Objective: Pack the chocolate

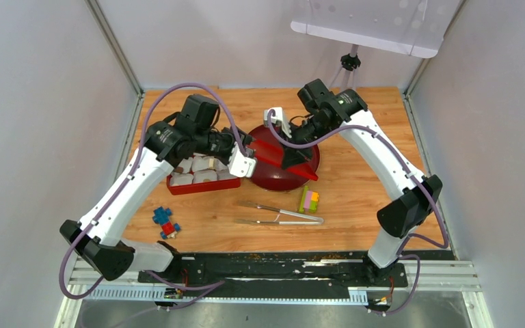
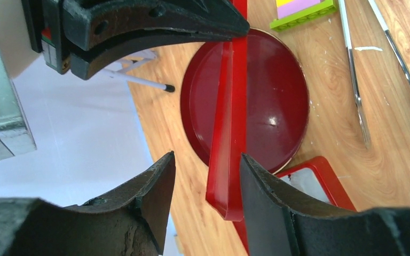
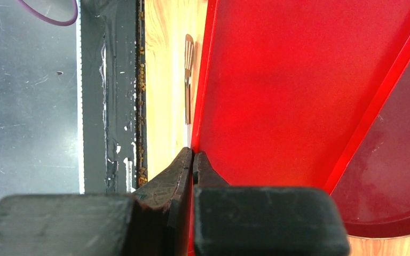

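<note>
A flat red lid (image 1: 268,152) hangs tilted above a dark red round plate (image 1: 294,179). My right gripper (image 1: 292,149) is shut on the lid's far edge (image 3: 277,80), its fingertips (image 3: 193,152) pinched together on the rim. My left gripper (image 2: 207,156) stands open around the lid's near end (image 2: 227,160): the right finger (image 2: 267,197) lies against it and the left finger (image 2: 155,186) is apart. A red tray (image 1: 202,186) with white paper cups (image 1: 204,167) lies under the left wrist. The chocolate shows in the cups in the top view.
Metal tongs (image 1: 280,213) lie in front of the plate, with a green-and-pink block stack (image 1: 308,199) beside them. More toy blocks (image 1: 166,222) sit near the left arm. Grey walls close in the wooden table on three sides.
</note>
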Robot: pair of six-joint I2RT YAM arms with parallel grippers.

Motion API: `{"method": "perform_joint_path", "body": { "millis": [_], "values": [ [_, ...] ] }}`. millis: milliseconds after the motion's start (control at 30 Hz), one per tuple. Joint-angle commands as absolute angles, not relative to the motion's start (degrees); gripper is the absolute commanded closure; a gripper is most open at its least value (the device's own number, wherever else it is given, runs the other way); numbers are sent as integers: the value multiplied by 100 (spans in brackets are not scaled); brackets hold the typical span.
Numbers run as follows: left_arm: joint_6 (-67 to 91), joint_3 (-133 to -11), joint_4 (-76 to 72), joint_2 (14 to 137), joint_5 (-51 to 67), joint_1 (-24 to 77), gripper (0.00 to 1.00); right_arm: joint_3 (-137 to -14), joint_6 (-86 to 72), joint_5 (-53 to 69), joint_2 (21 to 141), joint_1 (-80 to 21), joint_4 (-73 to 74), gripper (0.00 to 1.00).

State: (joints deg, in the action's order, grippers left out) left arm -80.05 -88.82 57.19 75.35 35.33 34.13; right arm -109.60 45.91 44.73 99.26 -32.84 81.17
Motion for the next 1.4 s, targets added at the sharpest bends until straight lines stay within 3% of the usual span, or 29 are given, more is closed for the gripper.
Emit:
{"method": "perform_joint_path", "body": {
  "millis": [0, 300, 467, 733, 1067, 1367],
  "values": [
    [-7934, -9016, 5912, 7544, 3349, 3439, 44, -11184, 4885, 4519, 9607, -3332, 8025, 100],
    [-8030, -9091, 6196, 7656, 3180, 3444, 47, -11115, 4840, 4484, 9589, -3333, 7974, 100],
    [-8234, -8919, 6103, 7548, 3190, 3439, 42, -11161, 4808, 4509, 9627, -3321, 7999, 100],
    [-8308, -8671, 5690, 7479, 3098, 3432, 59, -11364, 4763, 4516, 9743, -3308, 8139, 100],
    [-8360, -8608, 5414, 7541, 3051, 3433, 59, -11364, 4680, 4640, 9740, -3202, 8146, 100],
    [-8502, -9134, 6092, 7873, 3010, 3436, 70, -11339, 4714, 4709, 9756, -3190, 8139, 100]
  ]
}}
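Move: Between the left hand's open fingers, roughly 2 cm below their midpoint, hangs the left end of the red lid. The plate's middle lies about 9 cm to the right of that hand and 1 cm back, the chocolate box some 17 cm to its left and 3 cm back, both about 24 cm below. From the right hand, which already pinches the lid's near rim, that lid end is about 11 cm left, 6 cm ahead and nearly level. Sinking about 2.5 cm over the lid's left end and easing slightly left, the left hand then creeps some 1.5 cm forward. Its fingers, from a bit over half open, narrow to about a third and close in on both sides of the lid's end. The right hand stays nearly in place and keeps its pinch on the near rim. ##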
